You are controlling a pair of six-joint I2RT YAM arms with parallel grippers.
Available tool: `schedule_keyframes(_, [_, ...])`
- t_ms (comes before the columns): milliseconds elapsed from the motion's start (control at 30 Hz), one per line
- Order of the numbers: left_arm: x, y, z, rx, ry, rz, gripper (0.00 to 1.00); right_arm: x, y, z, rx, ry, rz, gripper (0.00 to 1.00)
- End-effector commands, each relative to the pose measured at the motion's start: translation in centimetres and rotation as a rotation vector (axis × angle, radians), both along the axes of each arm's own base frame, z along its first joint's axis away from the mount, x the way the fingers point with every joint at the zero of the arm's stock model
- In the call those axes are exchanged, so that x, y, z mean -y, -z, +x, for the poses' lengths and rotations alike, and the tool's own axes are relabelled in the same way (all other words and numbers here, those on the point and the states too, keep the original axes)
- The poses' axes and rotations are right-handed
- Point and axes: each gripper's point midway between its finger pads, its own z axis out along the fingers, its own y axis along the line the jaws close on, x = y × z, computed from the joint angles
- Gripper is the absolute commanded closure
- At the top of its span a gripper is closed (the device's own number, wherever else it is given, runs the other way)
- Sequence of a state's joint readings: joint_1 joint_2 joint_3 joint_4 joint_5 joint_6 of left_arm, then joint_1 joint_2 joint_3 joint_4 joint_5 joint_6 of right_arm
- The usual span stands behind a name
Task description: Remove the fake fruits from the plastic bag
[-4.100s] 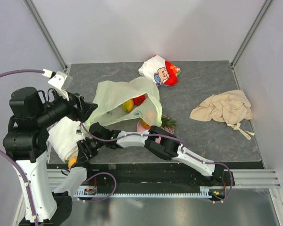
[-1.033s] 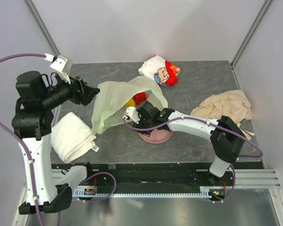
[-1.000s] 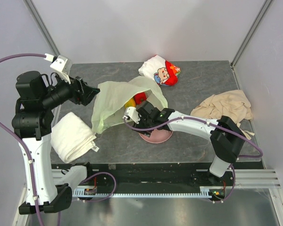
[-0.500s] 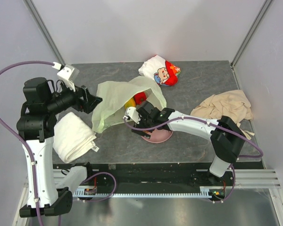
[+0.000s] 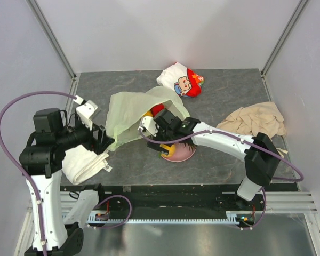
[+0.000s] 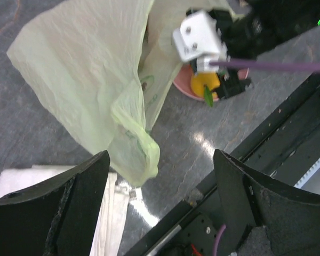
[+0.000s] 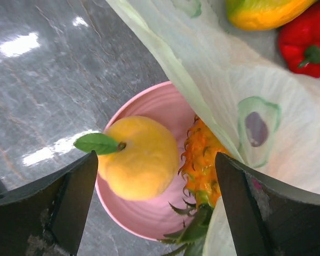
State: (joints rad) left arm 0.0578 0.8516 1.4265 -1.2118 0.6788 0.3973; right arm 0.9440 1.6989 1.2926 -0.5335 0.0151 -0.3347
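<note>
The pale-green plastic bag lies slumped on the table, its handle loop hanging near my left gripper. My left gripper is open at the bag's lower-left edge, with nothing between its fingers. My right gripper hovers open above the pink plate. An orange fruit with a green leaf lies on the plate beside a pineapple. A mango and a red pepper sit inside the bag mouth.
A white-and-red cartoon pouch lies at the back. A beige cloth is crumpled at the right. A folded white towel sits under my left arm by the near-left table edge. The bag's rim drapes over part of the plate.
My left gripper has dropped from the bag's upper-left edge toward the near side, its jaws wider, and the bag has kept nearly the same shape. My right jaws have spread wider over the plate.
</note>
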Motion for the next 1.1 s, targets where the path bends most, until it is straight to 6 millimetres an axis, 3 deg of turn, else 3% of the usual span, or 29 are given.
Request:
schedule_keyframes(0, [-1.6, 2.2, -2.7, -0.010, 0.017, 0.153, 0.14, -0.8, -6.3, -1.3, -0.006, -0.043, 0.132, 0.02])
schedule_keyframes(133, [-3.0, 3.2, -3.6, -0.023, 0.014, 0.251, 0.16, -1.1, -8.4, -3.1, -0.062, -0.079, 0.194, 0.02])
schedule_keyframes(233, [-2.6, 3.9, -4.2, -0.073, 0.061, 0.247, 0.21, -2.2, -10.3, -3.5, -0.080, -0.099, 0.255, 0.02])
schedule_keyframes(300, [-2.4, 4.8, -4.6, -0.127, 0.093, 0.247, 0.25, -2.9, -11.7, -3.3, -0.067, -0.105, 0.293, 0.04])
schedule_keyframes(567, [-1.6, 8.0, -4.0, -0.256, 0.149, 0.195, 0.32, -5.4, -12.9, -1.2, -0.053, -0.099, 0.344, 0.26])
schedule_keyframes(800, [-0.8, 10.1, -2.1, -0.310, 0.127, 0.123, 0.34, -6.5, -10.4, 1.7, -0.088, -0.009, 0.336, 0.43])
schedule_keyframes(967, [-0.3, 11.6, -0.1, -0.303, 0.105, 0.150, 0.40, -7.9, -8.8, 4.3, -0.062, 0.020, 0.314, 0.44])
schedule_keyframes(1000, [0.3, 11.6, 0.1, -0.308, 0.110, 0.139, 0.40, -8.4, -7.5, 4.8, -0.074, 0.026, 0.298, 0.44])
schedule_keyframes(1067, [1.2, 11.5, 1.2, -0.306, 0.110, 0.110, 0.44, -9.1, -7.9, 6.2, -0.063, 0.047, 0.317, 0.44])
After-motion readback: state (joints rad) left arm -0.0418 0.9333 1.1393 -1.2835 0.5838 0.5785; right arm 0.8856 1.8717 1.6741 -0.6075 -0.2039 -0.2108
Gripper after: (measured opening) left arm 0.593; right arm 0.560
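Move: The right hand, fingers wide open, hovers about 4 cm above the peach on the plate. The bag's near rim lies some 10 cm to its left, 4 cm ahead and roughly 2 cm up; inside, the mango is about 14 cm ahead and 6 cm left, the red pepper 16 cm ahead and 2 cm left, both 5 cm below. From the high left hand, the bag's left corner is some 4 cm ahead, 3 cm right and 20 cm below; the towel lies 11 cm left, 1 cm ahead, 29 cm below. Away from the peach and towards the bag's near rim, the right hand rises about 11 cm, drawing slightly back and left, then arcs forward, left and down as its fingers narrow to roughly half open. The left hand sinks some 12 cm towards the bag's left corner, tipping its fingers down and partly closing them; neither grips the film yet. ##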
